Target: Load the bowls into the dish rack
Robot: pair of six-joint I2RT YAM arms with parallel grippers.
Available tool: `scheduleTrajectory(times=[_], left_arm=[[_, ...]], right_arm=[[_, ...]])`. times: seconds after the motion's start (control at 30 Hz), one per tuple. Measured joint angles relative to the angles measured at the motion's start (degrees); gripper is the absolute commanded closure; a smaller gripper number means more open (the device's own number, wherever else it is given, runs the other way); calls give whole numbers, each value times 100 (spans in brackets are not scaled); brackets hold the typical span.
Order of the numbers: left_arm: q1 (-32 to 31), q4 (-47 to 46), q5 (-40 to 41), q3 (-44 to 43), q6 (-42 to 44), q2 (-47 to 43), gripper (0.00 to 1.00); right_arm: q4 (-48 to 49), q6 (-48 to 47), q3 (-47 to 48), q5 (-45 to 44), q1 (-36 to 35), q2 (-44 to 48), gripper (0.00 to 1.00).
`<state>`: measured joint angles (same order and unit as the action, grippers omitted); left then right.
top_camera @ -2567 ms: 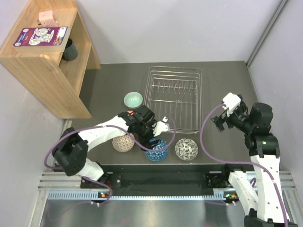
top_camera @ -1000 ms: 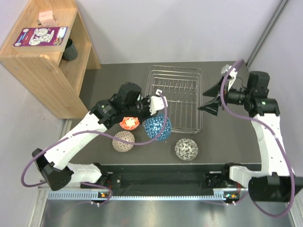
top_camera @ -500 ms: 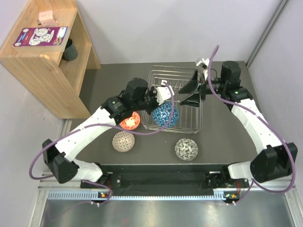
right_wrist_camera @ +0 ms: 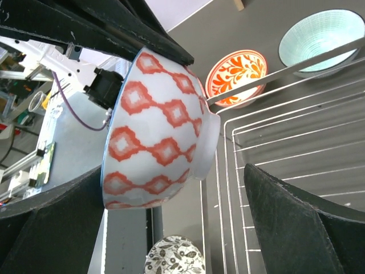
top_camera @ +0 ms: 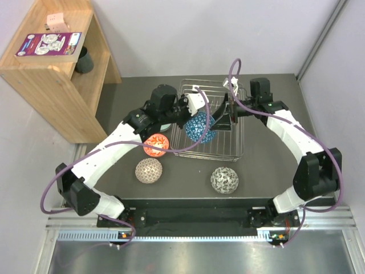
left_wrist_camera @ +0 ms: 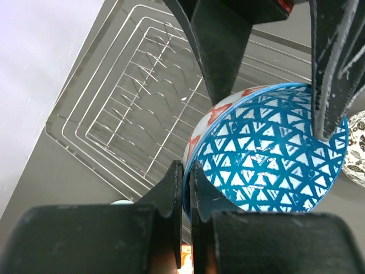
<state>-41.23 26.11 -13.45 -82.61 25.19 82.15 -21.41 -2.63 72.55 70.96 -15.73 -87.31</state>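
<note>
My left gripper [left_wrist_camera: 187, 171] is shut on the rim of the blue mosaic bowl [top_camera: 199, 127], holding it on edge above the dish rack [top_camera: 228, 150]. The bowl's outside shows white with red diamonds [right_wrist_camera: 159, 131]. My right gripper [right_wrist_camera: 175, 171] is open, with one finger on each side of this bowl. On the table left of the rack sits the red-orange floral bowl [top_camera: 156, 144], and the beige mesh bowl [top_camera: 149, 169] is nearer me. The grey-white bowl [top_camera: 224, 180] sits in front of the rack. The mint bowl [right_wrist_camera: 328, 34] lies beyond the floral one.
A wooden shelf [top_camera: 51, 74] stands at the back left with a dark cup [top_camera: 84, 60] on it. Both arms meet over the rack's middle. Walls close in behind and to the right of the table.
The left arm has lifted the blue bowl off the table and carried it right and back over the rack. The right arm has swung left until its open jaws straddle the bowl.
</note>
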Motion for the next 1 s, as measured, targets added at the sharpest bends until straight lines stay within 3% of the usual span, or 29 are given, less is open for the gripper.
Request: scheduleTrajectory(times=[0.23, 0.4, 0.6, 0.87, 1.0], left_arm=[[22, -57, -103, -7, -7, 184, 100], [24, -37, -144, -76, -11, 352, 100], [22, -35, -212, -258, -24, 426, 100], [22, 9, -229, -352, -28, 466, 100], [22, 4, -214, -350, -31, 466, 100]], right_arm=[[-227, -179, 66, 136, -142, -136, 1], [-302, -236, 133, 179, -197, -271, 13], [-387, -295, 146, 380, -221, -385, 12], [-654, -522, 243, 549, -232, -549, 29], [-732, -544, 297, 557, -227, -590, 20]])
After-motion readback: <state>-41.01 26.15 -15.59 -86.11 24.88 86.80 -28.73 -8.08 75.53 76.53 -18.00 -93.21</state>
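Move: The left hand already pinches the blue bowl by its rim, the bowl's middle about 4 cm back, 4 cm right and 2 cm below. From the open right hand that middle is about 4 cm left, 1 cm back and 1 cm down, already between its jaws. The dish rack's centre is 7 cm right of the left hand, 1 cm ahead, some 16 below; the orange bowl is 13 cm left, 9 back, 15 below. Leftward, back and down, about 2.5 cm in all, the right hand eases farther over the blue bowl, turning slightly counter-clockwise and tipping a little. Its wide jaws close by roughly a quarter, one finger on the bowl's open side, the other outside near the foot. The left hand keeps its rim pinch, dips and partly recovers, carrying the bowl about 2 cm right and forward towards the right hand. ##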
